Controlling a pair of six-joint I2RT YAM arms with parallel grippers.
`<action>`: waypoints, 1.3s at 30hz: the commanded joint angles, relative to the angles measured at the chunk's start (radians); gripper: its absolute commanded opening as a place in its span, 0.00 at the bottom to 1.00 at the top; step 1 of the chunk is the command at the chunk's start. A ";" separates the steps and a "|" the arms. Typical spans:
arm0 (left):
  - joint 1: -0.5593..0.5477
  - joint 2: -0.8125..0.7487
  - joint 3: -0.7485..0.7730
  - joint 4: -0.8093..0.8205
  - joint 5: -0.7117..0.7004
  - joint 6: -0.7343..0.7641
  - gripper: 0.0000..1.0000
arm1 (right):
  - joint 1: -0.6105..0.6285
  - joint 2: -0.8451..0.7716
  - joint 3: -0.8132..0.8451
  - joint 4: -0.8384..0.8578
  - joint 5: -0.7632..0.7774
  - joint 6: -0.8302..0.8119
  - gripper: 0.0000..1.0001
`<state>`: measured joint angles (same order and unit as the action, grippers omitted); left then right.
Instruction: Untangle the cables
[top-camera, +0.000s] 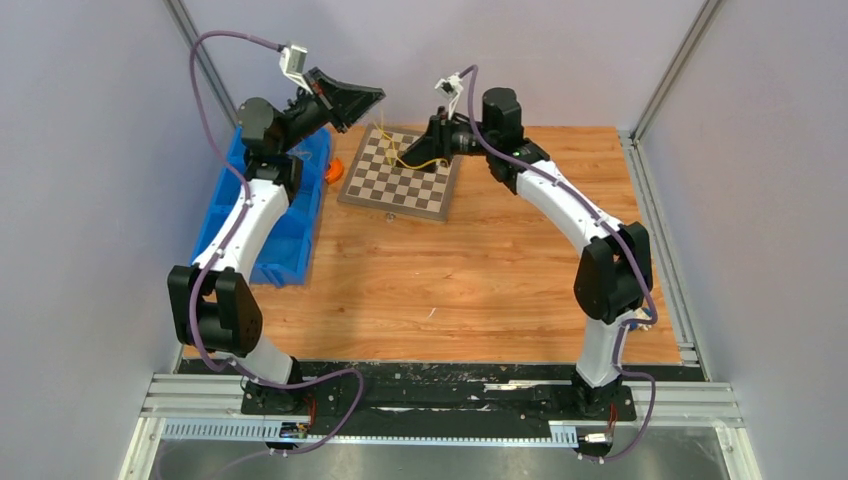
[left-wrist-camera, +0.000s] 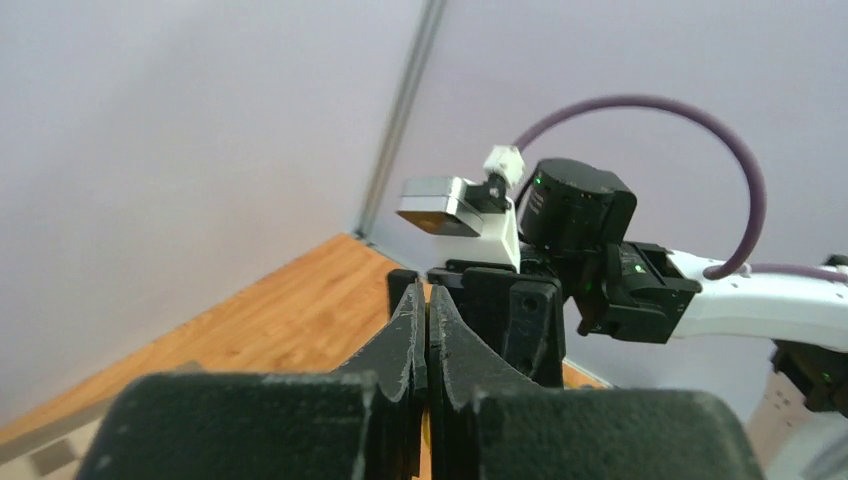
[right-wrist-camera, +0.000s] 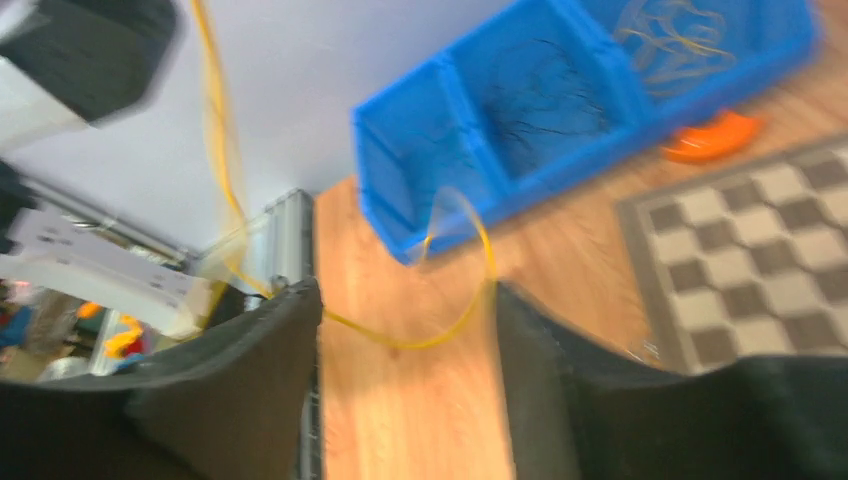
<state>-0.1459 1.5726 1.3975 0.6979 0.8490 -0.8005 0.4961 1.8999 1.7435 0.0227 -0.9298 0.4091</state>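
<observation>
A thin yellow cable (top-camera: 415, 163) hangs in a slack loop above the checkerboard mat (top-camera: 400, 185), between my two grippers. My left gripper (top-camera: 372, 96) is raised at the back. In the left wrist view it (left-wrist-camera: 428, 300) is shut, with a sliver of yellow cable (left-wrist-camera: 427, 435) between its jaws. My right gripper (top-camera: 432, 135) faces it from the right. In the right wrist view it (right-wrist-camera: 405, 295) is open. The yellow cable (right-wrist-camera: 440, 335) sags across the gap, touches the left finger (right-wrist-camera: 270, 340) and runs up to the top left. No bunched wad shows.
A blue compartment bin (top-camera: 290, 215) stands at the table's left, under the left arm. In the right wrist view it (right-wrist-camera: 420, 160) holds dark wires (right-wrist-camera: 545, 100) in one compartment and yellow wires (right-wrist-camera: 670, 30) in another. An orange object (top-camera: 333, 170) lies beside it.
</observation>
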 joint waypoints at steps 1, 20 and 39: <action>0.107 -0.031 0.087 -0.081 -0.063 0.108 0.00 | -0.117 -0.048 -0.055 -0.113 0.076 -0.136 0.72; 0.358 0.352 0.372 -0.464 -0.546 0.646 0.00 | -0.279 -0.140 -0.145 -0.238 0.174 -0.285 0.96; 0.465 0.668 0.651 -0.589 -0.580 0.690 0.67 | -0.313 -0.190 -0.148 -0.335 0.189 -0.338 0.95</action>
<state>0.3107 2.2471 2.0010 0.1150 0.2619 -0.1234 0.1898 1.7710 1.5955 -0.3035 -0.7406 0.0937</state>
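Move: The yellow cable hangs from my closed left fingers and still loops by my right fingers, which are already half open. The blue box's far compartment is about 28 cm ahead of my left hand, 30 cm left and 42 cm below. The orange thing is about 22 cm ahead, 17 cm left; the chessboard about 22 cm ahead, 2 cm right, both low on the table. From my right hand the compartment lies some 30 cm ahead, 33 cm left. My left hand keeps hold of the yellow cable and sweeps about 37 cm left and 25 cm forward to the far compartment, first level, then sinking some 20 cm, its fingers swinging counter-clockwise to point forward; they open at the end. My right hand opens wide and draws off right, forward and down from the cable, then nearly stops. ##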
